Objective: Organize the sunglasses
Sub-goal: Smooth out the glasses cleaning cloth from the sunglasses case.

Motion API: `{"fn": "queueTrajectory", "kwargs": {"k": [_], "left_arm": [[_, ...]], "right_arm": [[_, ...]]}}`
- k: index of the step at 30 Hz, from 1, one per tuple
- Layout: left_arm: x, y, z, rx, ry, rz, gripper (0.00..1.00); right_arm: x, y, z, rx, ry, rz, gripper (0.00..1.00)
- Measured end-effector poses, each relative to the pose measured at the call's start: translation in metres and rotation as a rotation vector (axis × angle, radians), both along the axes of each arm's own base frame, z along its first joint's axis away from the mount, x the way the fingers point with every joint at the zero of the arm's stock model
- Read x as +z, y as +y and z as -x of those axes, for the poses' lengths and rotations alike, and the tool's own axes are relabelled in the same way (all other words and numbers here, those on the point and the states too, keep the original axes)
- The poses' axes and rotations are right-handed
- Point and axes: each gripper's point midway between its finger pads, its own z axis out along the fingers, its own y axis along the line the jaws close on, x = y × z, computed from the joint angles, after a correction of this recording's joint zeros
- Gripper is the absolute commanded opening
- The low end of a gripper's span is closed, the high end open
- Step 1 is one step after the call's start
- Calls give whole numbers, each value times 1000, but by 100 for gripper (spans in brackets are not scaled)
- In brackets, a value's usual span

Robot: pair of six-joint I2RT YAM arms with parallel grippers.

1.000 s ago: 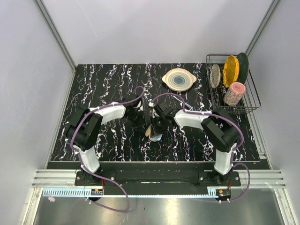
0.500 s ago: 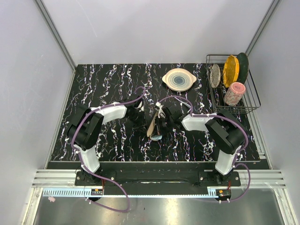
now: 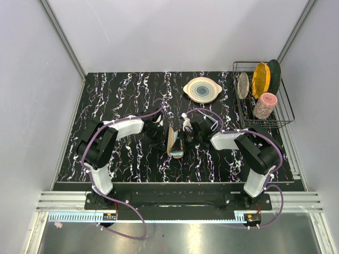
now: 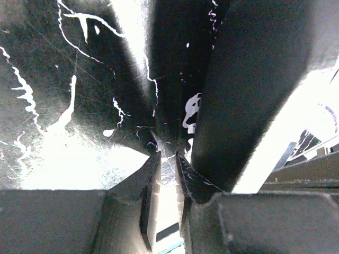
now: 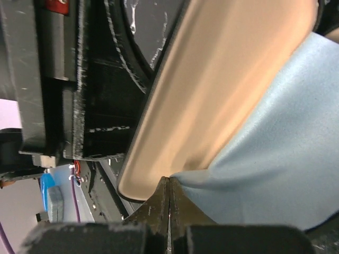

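Note:
The black case with tan lining stands tilted on its edge at the middle of the table. The sunglasses are hidden. A light blue cloth hangs out of the case's near end. My right gripper is just right of the case. Its jaws are shut, pinching an edge of the cloth in front of the tan lining. My left gripper sits against the case's left side. In the left wrist view its jaws stand a narrow gap apart beside the case's black shell, and I see nothing between them.
A round patterned plate lies at the back centre. A wire dish rack at the back right holds a pink cup and a yellow dish. The black marbled table ends at grey walls.
My right arm has risen a little and turned, with its gripper still shut. The case has turned more upright on its edge. The left gripper has stayed in place.

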Motion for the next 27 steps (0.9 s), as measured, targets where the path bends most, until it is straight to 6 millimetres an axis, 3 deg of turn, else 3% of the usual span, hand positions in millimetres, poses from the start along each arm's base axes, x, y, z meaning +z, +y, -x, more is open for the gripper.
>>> {"fn": "queueTrajectory", "kwargs": {"k": [9, 10, 11, 15, 21, 27], "left_arm": [[3, -3, -1, -6, -2, 1, 20], [3, -3, -1, -6, -1, 1, 20], [3, -3, -1, -6, -1, 0, 20], [2, -3, 0, -7, 3, -4, 20], [3, -3, -1, -8, -2, -11, 21], [5, -3, -3, -7, -11, -19, 21]], "right_arm": [[3, 3, 1, 26, 1, -14, 0], [2, 2, 2, 30, 2, -3, 4], [1, 1, 1, 33, 3, 12, 20], [-3, -5, -2, 44, -12, 77, 44], [-4, -14, -5, 26, -32, 145, 53], [15, -21, -10, -11, -79, 165, 56]]}}
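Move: My right fingers, shut, hold the cloth's near corner; the cloth's middle lies about 5 cm ahead, 1 cm to the right and 2 cm below, in the open glasses case's right half. The case's empty half is centred some 6 cm ahead and 3 cm left of them, and the sunglasses about 14 cm ahead and 14 cm right. From my left hand, beside the case's near left end, the cloth is some 5 cm ahead and 6 cm right. I let the cloth's corner go, opening my right fingers to about half. The right hand lifts slightly, dips about a centimetre, then draws some 2 cm to the right and rises nearly 2 cm, easing forward over the cloth, its fingers tipping about 10 degrees more steeply down. My left hand stays in place close along the case's outer left side. ##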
